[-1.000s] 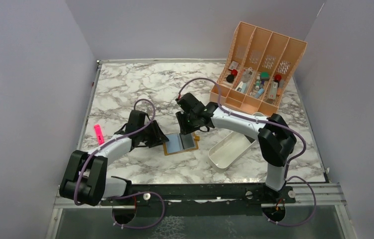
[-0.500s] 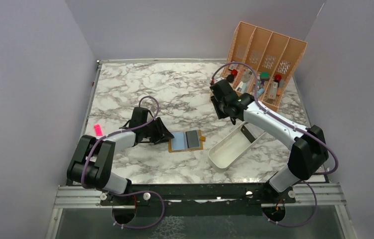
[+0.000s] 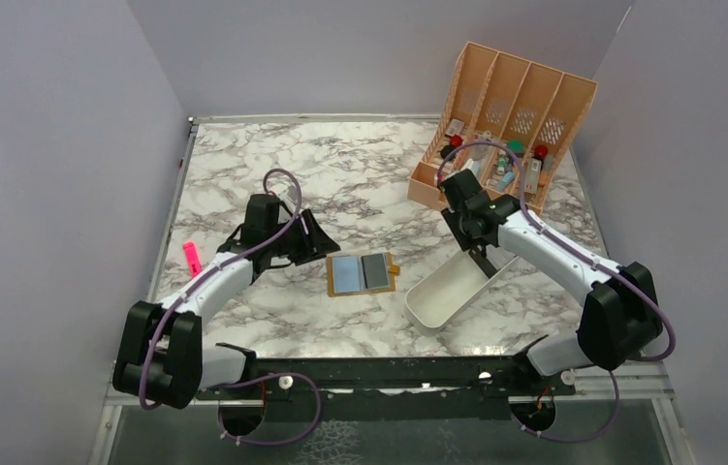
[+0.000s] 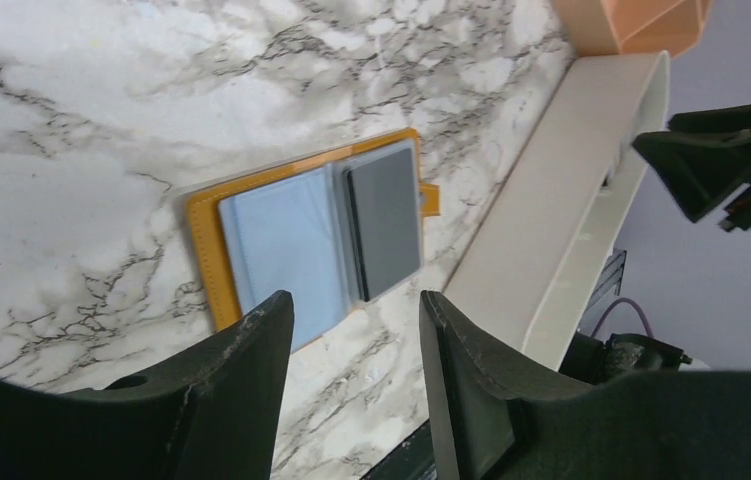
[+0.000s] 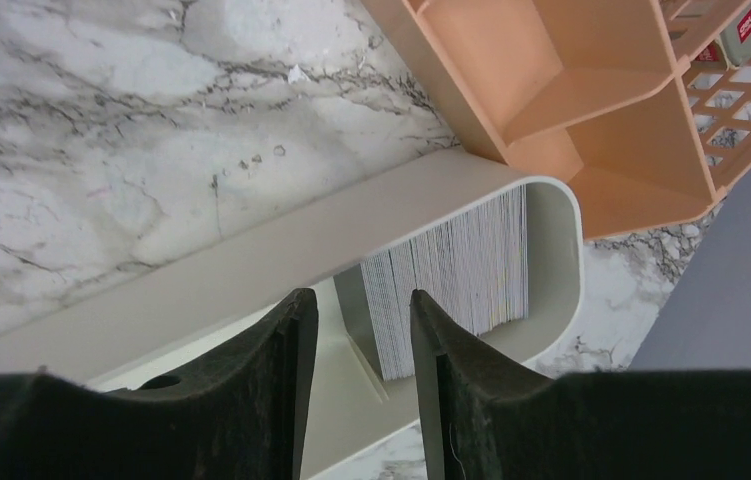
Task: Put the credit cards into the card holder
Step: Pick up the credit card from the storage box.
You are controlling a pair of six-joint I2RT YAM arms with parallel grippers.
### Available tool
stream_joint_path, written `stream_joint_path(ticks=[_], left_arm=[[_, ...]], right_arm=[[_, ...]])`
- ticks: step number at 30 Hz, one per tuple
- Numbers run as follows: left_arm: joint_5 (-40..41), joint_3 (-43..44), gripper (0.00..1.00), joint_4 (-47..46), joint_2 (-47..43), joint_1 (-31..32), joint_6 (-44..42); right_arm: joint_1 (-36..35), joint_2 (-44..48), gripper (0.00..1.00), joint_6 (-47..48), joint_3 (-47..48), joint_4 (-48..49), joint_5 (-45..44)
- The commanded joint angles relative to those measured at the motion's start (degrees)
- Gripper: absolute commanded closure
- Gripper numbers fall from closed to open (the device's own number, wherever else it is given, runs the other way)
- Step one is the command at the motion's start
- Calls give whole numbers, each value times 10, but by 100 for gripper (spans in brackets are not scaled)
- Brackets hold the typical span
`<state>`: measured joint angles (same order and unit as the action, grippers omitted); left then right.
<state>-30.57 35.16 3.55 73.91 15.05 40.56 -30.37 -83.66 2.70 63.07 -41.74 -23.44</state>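
Note:
The card holder [image 3: 363, 275] lies open and flat on the marble, mustard-orange round its edge [image 4: 201, 250]. A pale blue card [image 4: 276, 250] fills its left half and a dark grey panel [image 4: 383, 228] its right half. My left gripper [image 4: 354, 305] hangs open just left of the holder, a little above the table, holding nothing. More credit cards [image 5: 461, 270] stand on edge as a thick stack in the far end of the white tray [image 5: 351, 220]. My right gripper [image 5: 361, 300] is open right above that stack, near its front end, with nothing gripped.
A peach slotted organiser [image 3: 510, 126] with small items stands at the back right, right behind the tray [image 3: 432, 300]. A pink marker [image 3: 191, 258] lies near the table's left edge. Grey walls close in three sides.
The right arm left the card holder, swung right and rose over the tray's card stack. The left gripper drew back from the holder. Both grippers opened wider.

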Motion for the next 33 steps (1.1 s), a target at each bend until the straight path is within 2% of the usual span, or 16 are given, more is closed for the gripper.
stream_joint_path(ticks=[1, 8, 14, 27, 33], left_arm=[[-18, 40, 46, 78, -50, -2, -56], [-21, 24, 46, 109, -82, -1, -85], [-27, 15, 46, 111, -89, -2, -91], [-29, 19, 45, 121, -97, -1, -102], [-30, 16, 45, 125, -104, -2, -103]], right_arm=[[1, 23, 55, 47, -35, -5, -27], [2, 16, 52, 76, -83, 20, -41], [2, -3, 51, 82, -94, 42, -81], [2, -42, 51, 104, -119, 105, -95], [2, -39, 56, 111, -123, 117, -134]])
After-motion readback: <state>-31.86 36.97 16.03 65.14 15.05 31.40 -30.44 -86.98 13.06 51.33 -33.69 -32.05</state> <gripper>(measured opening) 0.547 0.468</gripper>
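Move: The front credit card of the upright stack in the storage box is some 5 cm to the right of the right hand, about 2 cm back and 8 cm below. The orange organizer's front bins stand roughly 11 cm ahead and 2 cm right of that hand; the card holder lies some 22 cm to its left and 4 cm back. From the left hand the card is about 32 cm to the right, 2 cm back and 6 cm below. The right hand sinks about 5 cm onto the front end of the card stack while going 4 cm right, its fingers staying open to straddle the first cards; whether they touch can't be seen. It first draws back 3 cm, then eases forward again by half that, rolling its left side down some 15 degrees. The empty left hand backs off about 3 cm and rises slightly, away from the card holder. ##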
